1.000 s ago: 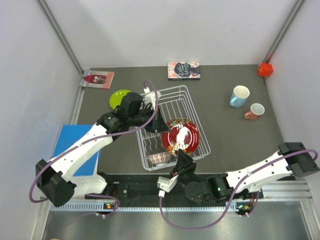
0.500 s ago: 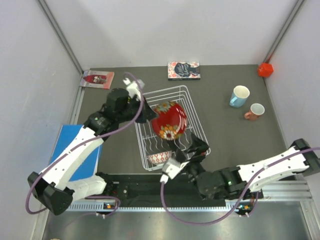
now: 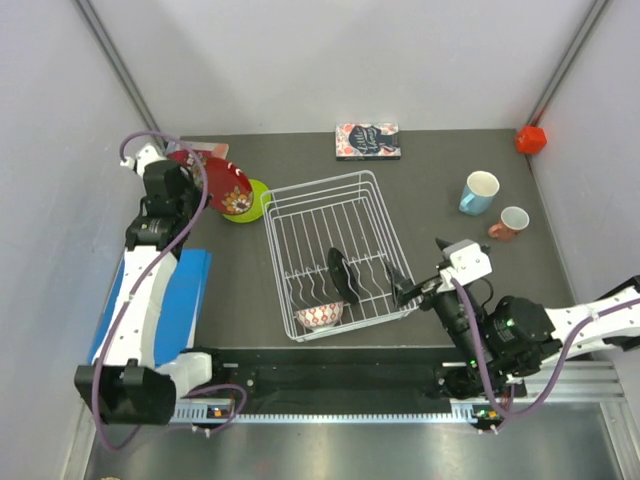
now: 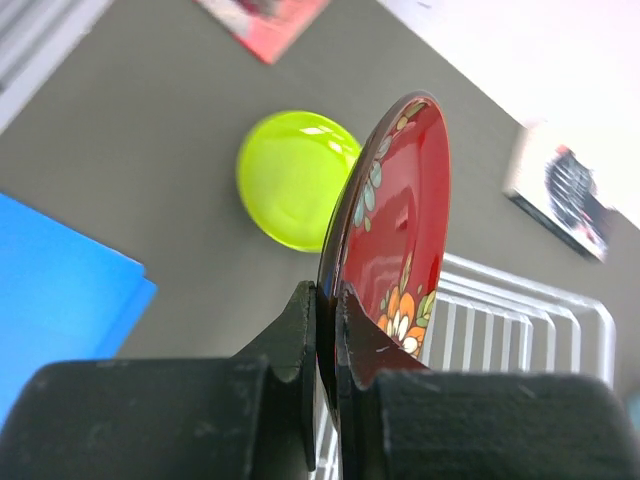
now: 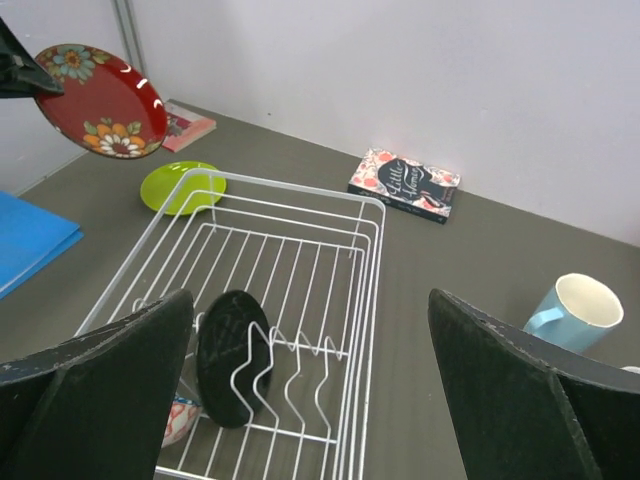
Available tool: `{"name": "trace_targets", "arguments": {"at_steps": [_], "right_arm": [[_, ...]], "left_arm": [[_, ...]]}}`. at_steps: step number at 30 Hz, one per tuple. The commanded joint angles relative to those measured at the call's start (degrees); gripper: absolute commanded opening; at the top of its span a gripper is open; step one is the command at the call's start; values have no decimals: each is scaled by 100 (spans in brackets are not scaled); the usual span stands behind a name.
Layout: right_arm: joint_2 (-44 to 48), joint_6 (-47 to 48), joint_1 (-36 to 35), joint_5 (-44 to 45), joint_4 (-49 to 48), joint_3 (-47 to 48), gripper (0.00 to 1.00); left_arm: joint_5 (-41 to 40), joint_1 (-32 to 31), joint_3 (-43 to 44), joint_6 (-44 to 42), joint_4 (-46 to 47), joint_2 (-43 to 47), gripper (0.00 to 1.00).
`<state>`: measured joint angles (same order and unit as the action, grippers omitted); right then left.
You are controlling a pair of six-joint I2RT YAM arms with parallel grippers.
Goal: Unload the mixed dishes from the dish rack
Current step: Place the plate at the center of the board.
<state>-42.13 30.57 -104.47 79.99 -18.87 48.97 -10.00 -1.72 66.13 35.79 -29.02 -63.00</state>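
Observation:
My left gripper (image 4: 327,300) is shut on the rim of the red floral plate (image 4: 395,230) and holds it on edge in the air. The plate (image 3: 222,185) hangs over the lime-green plate (image 3: 250,208), which lies on the table left of the dish rack (image 3: 372,215). In the rack a black plate (image 3: 342,275) stands upright and a small patterned bowl (image 3: 320,316) sits in the near-left corner. My right gripper (image 5: 310,300) is open and empty, just off the rack's near-right corner (image 3: 408,292). A light-blue mug (image 3: 479,192) and a pink mug (image 3: 511,222) stand on the table at the right.
A dark book (image 3: 367,141) lies behind the rack and a red booklet (image 3: 197,152) at the back left. A blue flat book (image 3: 183,300) lies under the left arm. A small red cube (image 3: 530,139) sits in the far right corner. Walls close in on three sides.
The left arm took the red floral plate from the right gripper and swung it left over the lime-green plate. The right gripper opened wide and drew back to the rack's right.

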Motion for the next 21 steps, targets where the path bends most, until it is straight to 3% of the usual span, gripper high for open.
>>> {"name": "trace_targets", "arguments": {"at_steps": [1, 5, 15, 21], "right_arm": [[55, -875, 5, 61, 251, -133, 100], [222, -1333, -12, 52, 585, -230, 100], [723, -2564, -12, 210, 1851, -371, 100], [654, -2784, -4, 61, 1817, -520, 100]], "left_arm": [[-301, 355, 182, 376, 1010, -492, 0], [-222, 602, 129, 604, 1388, -1117, 0], [-1109, 1058, 304, 587, 1777, -2031, 0], [-663, 1858, 138, 1147, 1855, -2479, 0]]}}
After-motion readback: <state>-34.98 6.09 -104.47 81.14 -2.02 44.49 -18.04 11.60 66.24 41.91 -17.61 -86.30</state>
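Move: The red flowered plate in the left hand is bound for the bare counter patch left of the green plate, about 10 cm ahead, 14 cm left and 24 cm below. From that hand, the green plate lies some 12 cm ahead and 2 cm right; the magazine, about 28 cm ahead and 14 cm left; the blue board, roughly 19 cm back and 16 cm left. From the right hand, the patch is about 31 cm ahead and 58 cm left. The red plate, still pinched by its rim in the left fingers, is carried left and down about 12 and 11 cm towards the bare patch, also some 6 cm forward; the forward part comes first, then mostly left while sinking. The wrist swings counter-clockwise and tips down a little. The right hand, empty and open, sinks about 4 cm over the rack's right side. ##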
